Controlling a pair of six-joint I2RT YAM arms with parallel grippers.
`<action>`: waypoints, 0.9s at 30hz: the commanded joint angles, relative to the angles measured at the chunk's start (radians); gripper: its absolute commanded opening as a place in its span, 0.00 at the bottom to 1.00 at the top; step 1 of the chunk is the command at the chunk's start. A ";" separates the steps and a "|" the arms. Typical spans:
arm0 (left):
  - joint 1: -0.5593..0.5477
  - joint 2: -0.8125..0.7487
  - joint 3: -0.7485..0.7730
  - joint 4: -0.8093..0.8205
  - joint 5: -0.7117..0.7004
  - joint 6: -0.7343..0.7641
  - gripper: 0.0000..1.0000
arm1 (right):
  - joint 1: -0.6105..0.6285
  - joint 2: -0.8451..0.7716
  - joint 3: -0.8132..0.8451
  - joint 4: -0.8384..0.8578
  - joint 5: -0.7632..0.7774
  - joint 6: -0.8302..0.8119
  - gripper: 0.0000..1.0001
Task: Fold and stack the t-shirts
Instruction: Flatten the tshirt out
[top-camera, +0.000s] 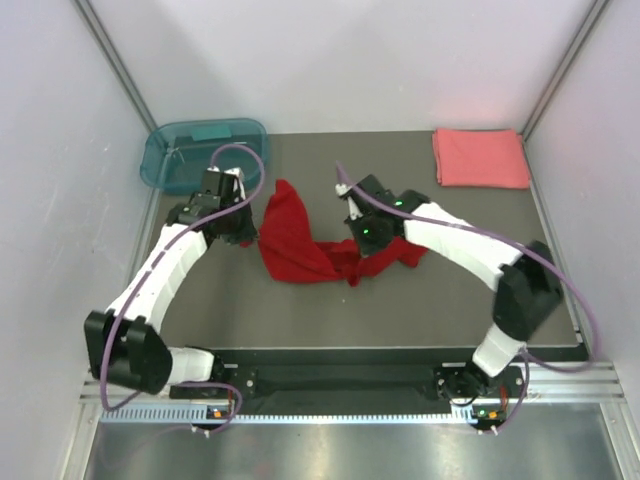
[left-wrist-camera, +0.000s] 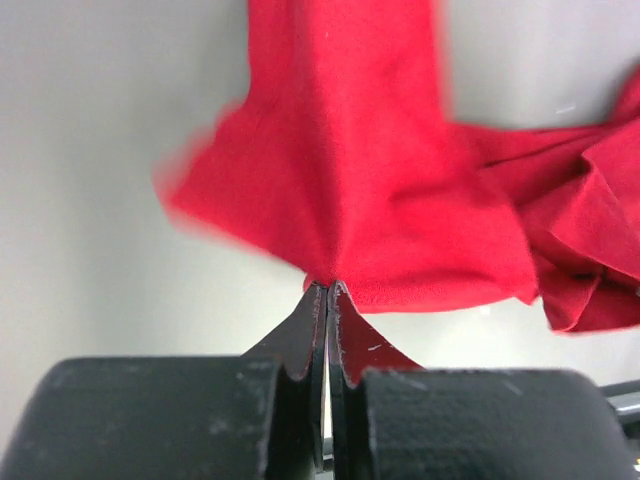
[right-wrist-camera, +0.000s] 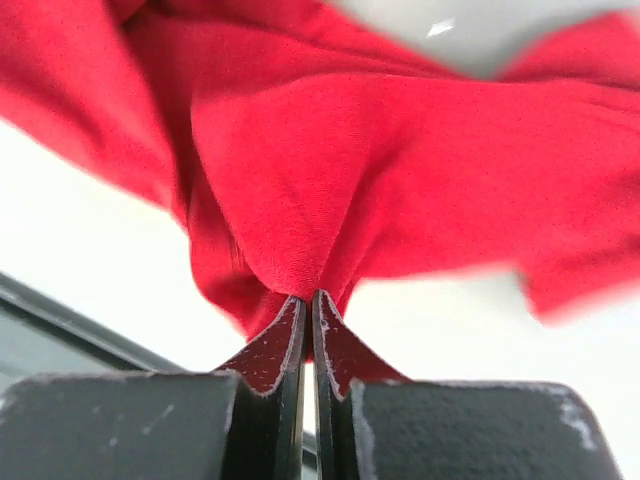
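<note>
A deep red t-shirt (top-camera: 300, 245) lies crumpled on the dark mat in the middle of the table. My left gripper (top-camera: 252, 236) is at its left edge, shut on a pinch of the red cloth (left-wrist-camera: 340, 200); the fabric hangs down from the fingertips (left-wrist-camera: 345, 310). My right gripper (top-camera: 362, 240) is over the shirt's right part, shut on a fold of the same red cloth (right-wrist-camera: 330, 180). The coral-pink t-shirt (top-camera: 480, 157) lies folded as a neat rectangle at the back right corner.
A teal translucent plastic tub (top-camera: 200, 152) stands at the back left, just behind my left arm. White walls close in the mat (top-camera: 400, 310) on both sides and the back. The metal rail (top-camera: 350, 400) with the arm bases runs along the near edge.
</note>
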 joint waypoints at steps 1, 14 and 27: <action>0.007 -0.122 0.092 -0.079 0.000 -0.007 0.00 | -0.038 -0.242 0.045 -0.101 0.097 0.008 0.00; 0.007 -0.382 0.312 -0.198 -0.003 -0.092 0.00 | -0.281 -0.595 0.408 -0.332 0.228 -0.017 0.00; 0.059 0.109 0.825 -0.067 0.044 0.010 0.00 | -0.460 -0.070 1.055 -0.258 0.038 -0.031 0.00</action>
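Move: Between the hands, the red t-shirt is already pinched at both grippers. Its middle lies about 14 cm to the left hand's right, 2 cm ahead and 11 cm below. From the right hand it is some 8 cm left, 3 cm ahead and 6 cm below. The teal bin stands roughly 24 cm ahead of the left hand and 15 cm to its left; the folded pink shirts lie some 27 cm ahead of the right hand and 32 cm to its right. Hoisting the red t-shirt by its two pinched spots, both hands rise fast, the right some 36 cm while swinging right away from the left, the left about 24 cm. The left first draws back, then both push forward at the top. Both wrists tip their fingers up, the right more and turning clockwise; both grips stay shut. ##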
